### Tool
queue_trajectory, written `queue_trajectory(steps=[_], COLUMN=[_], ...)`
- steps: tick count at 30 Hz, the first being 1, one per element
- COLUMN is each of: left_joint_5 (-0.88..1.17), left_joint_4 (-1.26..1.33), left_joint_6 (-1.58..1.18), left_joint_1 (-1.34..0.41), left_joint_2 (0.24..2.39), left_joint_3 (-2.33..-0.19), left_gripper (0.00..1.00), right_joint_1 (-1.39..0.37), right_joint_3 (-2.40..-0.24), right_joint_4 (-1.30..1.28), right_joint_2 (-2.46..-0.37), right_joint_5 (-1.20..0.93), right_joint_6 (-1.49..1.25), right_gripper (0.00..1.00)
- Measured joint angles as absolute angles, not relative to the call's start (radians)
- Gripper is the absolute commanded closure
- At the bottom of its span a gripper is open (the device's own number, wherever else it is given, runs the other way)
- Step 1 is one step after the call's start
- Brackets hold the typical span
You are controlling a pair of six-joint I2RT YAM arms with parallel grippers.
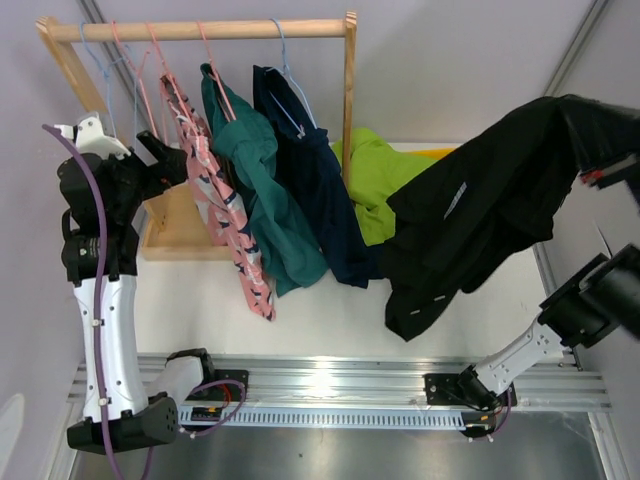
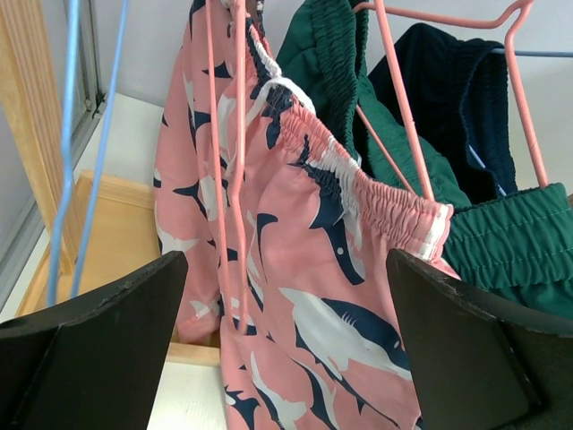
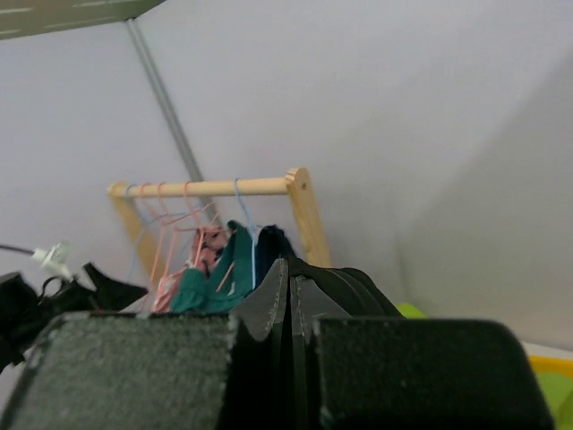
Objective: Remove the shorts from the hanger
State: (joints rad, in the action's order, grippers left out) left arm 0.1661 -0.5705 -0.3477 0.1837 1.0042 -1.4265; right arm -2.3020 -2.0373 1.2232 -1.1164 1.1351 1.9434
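Note:
Three pairs of shorts hang on hangers from the wooden rack (image 1: 200, 30): pink shark-print shorts (image 1: 225, 220) (image 2: 340, 322) on a pink hanger (image 2: 403, 98), green shorts (image 1: 265, 190) (image 2: 510, 251) and navy shorts (image 1: 320, 190) (image 2: 457, 98). My left gripper (image 1: 168, 160) (image 2: 286, 260) is open just left of the pink shorts, its jaws wide on either side of the fabric without touching it. At the right, my raised right gripper (image 1: 585, 140) (image 3: 300, 331) is shut on black shorts (image 1: 470, 220) (image 3: 304, 287), which hang off the rack and drape toward the table.
A lime green garment (image 1: 375, 175) lies on the table behind the black shorts. The rack's wooden base (image 1: 180, 235) sits at the left. An empty blue hanger (image 2: 89, 134) hangs beside the left post. A metal rail (image 1: 350, 380) runs along the near edge.

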Motion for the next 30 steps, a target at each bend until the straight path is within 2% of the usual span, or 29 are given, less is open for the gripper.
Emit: queue_trajectory(steps=[4,7,11,14,16,22,24,27,30], left_joint_5=[0.184,0.196,0.206,0.208,0.210,0.213,0.213,0.213,0.214], left_joint_4=[-0.553,-0.546,-0.545,-0.545,-0.544,-0.540,-0.540,-0.540,-0.539], left_joint_6=[-0.349,-0.349,-0.348,-0.347,-0.347,-0.347,-0.346,-0.340,-0.340], left_joint_1=[0.183,0.183,0.183,0.183,0.183,0.183,0.183,0.183,0.183], left_joint_2=[0.995,0.989,0.978,0.968,0.961,0.948,0.946,0.942,0.933], left_joint_3=[-1.395,-1.375,-1.362,-1.362,-1.362,-1.362,-1.362,-1.360,-1.353], left_gripper=[0.01,0.01,0.01,0.01,0.01,0.01,0.01,0.00,0.01], right_joint_1=[-2.083,-1.813,-1.472,-1.232,-1.045,-0.685,-0.566,-0.419,-0.306], right_joint_3=[-1.931,-1.840,-1.842,-1.857,-1.950,-2.360,-2.434,-2.453,-2.361], right_joint_4=[1.183,0.740,0.157,-0.070,-0.205,-0.363,-0.382,-0.388,-0.339], right_joint_2=[-1.188,-1.195,-1.216,-1.216,-1.257,-1.504,-1.578,-1.655,-1.693], right_joint_5=[1.171,1.198,1.102,0.976,0.878,0.599,0.496,0.359,0.230], right_joint_6=[1.937,1.634,1.150,0.903,0.775,0.544,0.474,0.369,0.267], right_gripper=[1.00,1.00,1.00,1.00,1.00,1.00,1.00,1.00,1.00])
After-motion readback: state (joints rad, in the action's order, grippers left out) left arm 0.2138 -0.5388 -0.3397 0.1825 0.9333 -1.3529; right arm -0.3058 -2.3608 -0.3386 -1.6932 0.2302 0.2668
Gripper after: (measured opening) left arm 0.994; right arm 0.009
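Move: The yellow bin lies about 30 cm ahead of the right hand, some 8 cm to its left and 60 cm or so below it. The lime shorts spill out of that bin, about 30 cm ahead, 12 cm left and 60 cm down. The navy shorts hang some 20 cm ahead of the right hand, 22 cm left and 37 cm below. From the waiting left hand, the bin is about 16 cm ahead, 48 cm right and 37 cm down. The black shorts, still pinched in the shut right fingers, are whipped in a high arc: first about 10 cm left with a slight draw back, then fast forward, ending some 25 cm farther out towards the yellow bin, with a shallow dip on the way and another at the end. The wrist swings about 30 degrees clockwise to face forward as the hand's left side drops. ##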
